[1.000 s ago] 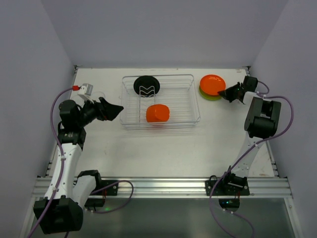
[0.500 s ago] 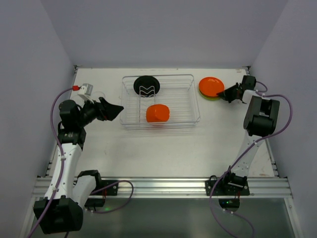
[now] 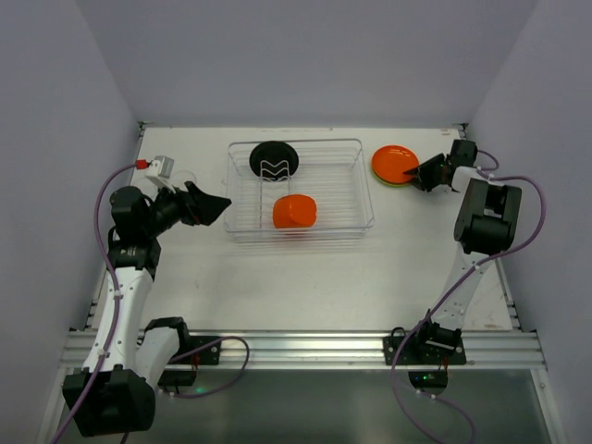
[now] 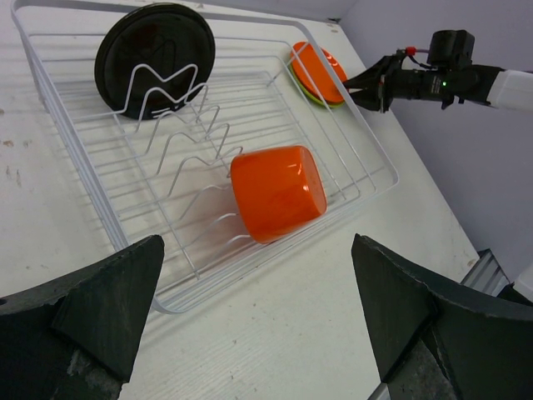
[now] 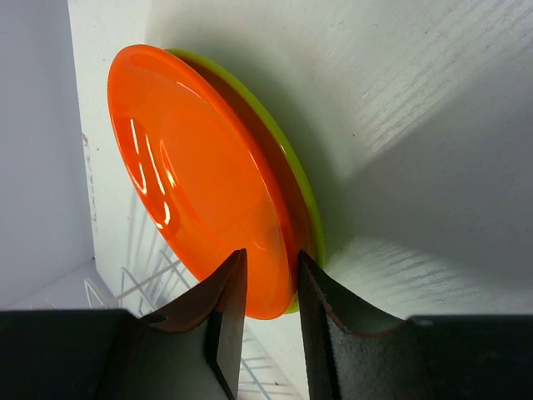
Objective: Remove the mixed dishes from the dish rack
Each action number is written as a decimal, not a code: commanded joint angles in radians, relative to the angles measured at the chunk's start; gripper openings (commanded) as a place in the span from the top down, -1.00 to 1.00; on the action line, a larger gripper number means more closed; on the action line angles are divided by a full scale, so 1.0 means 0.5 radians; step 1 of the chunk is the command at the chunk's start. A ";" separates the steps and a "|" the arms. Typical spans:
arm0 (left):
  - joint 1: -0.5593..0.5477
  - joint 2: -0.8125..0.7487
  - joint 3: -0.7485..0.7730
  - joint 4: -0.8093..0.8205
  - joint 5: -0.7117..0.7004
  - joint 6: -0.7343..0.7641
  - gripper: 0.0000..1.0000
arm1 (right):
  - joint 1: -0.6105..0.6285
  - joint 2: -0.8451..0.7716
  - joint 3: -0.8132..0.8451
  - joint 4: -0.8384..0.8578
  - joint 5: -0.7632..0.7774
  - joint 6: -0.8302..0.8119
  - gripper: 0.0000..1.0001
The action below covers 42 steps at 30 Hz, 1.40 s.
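Note:
The dish rack (image 3: 344,199) stands mid-table, also in the left wrist view (image 4: 366,158). In it a black plate (image 3: 273,158) (image 4: 154,42) stands upright at the far left and an orange cup (image 3: 295,212) (image 4: 277,191) lies on its side. To the rack's right an orange plate (image 3: 394,161) (image 5: 191,175) rests on a lime green plate (image 3: 400,181) (image 5: 306,196). My right gripper (image 3: 426,173) (image 5: 268,308) is letting go of the orange plate's near rim. My left gripper (image 3: 218,205) (image 4: 258,275) is open and empty, left of the rack. I cannot make out any glass cups.
A small grey and red camera is mounted on the left arm. The back wall runs close behind the rack and the plates. The right arm (image 3: 486,217) stands along the table's right edge.
My right gripper has carried the orange plate slightly left and down onto the lime green plate. The left arm has not moved.

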 commanded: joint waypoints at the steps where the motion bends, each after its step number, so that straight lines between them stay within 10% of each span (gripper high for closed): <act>1: 0.011 -0.023 -0.013 0.083 0.048 -0.022 -1.00 | 0.016 -0.056 0.044 -0.018 0.030 -0.029 0.33; 29: 0.027 -0.026 -0.025 0.083 0.078 -0.037 -1.00 | 0.093 0.011 0.667 -0.846 0.235 -0.305 -0.39; 42: 0.033 -0.023 -0.025 0.083 0.084 -0.044 -1.00 | 0.093 -0.136 0.382 -0.810 0.005 -0.452 -0.43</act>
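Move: The orange plate lies just beyond the right gripper, its middle about 3 cm ahead and 6 cm left, a touch lower, with its near right rim still at the parting fingers. The green plate sits right under it, some 2 cm ahead, 6 cm left and 3 cm down. The dish rack's middle is roughly 34 cm left and 5 cm back. From the idle left gripper, the orange plate is about 27 cm ahead, 50 cm right and 23 cm down. Let the orange plate's rim go: spread the already parted right fingers to roughly twice their gap while raising the hand about 5 cm. Then draw it back and down some 3 cm each way, drifting slightly left, while the wrist tips downward and turns a little counter-clockwise, so the fingers end open and clear at the near right edge. ##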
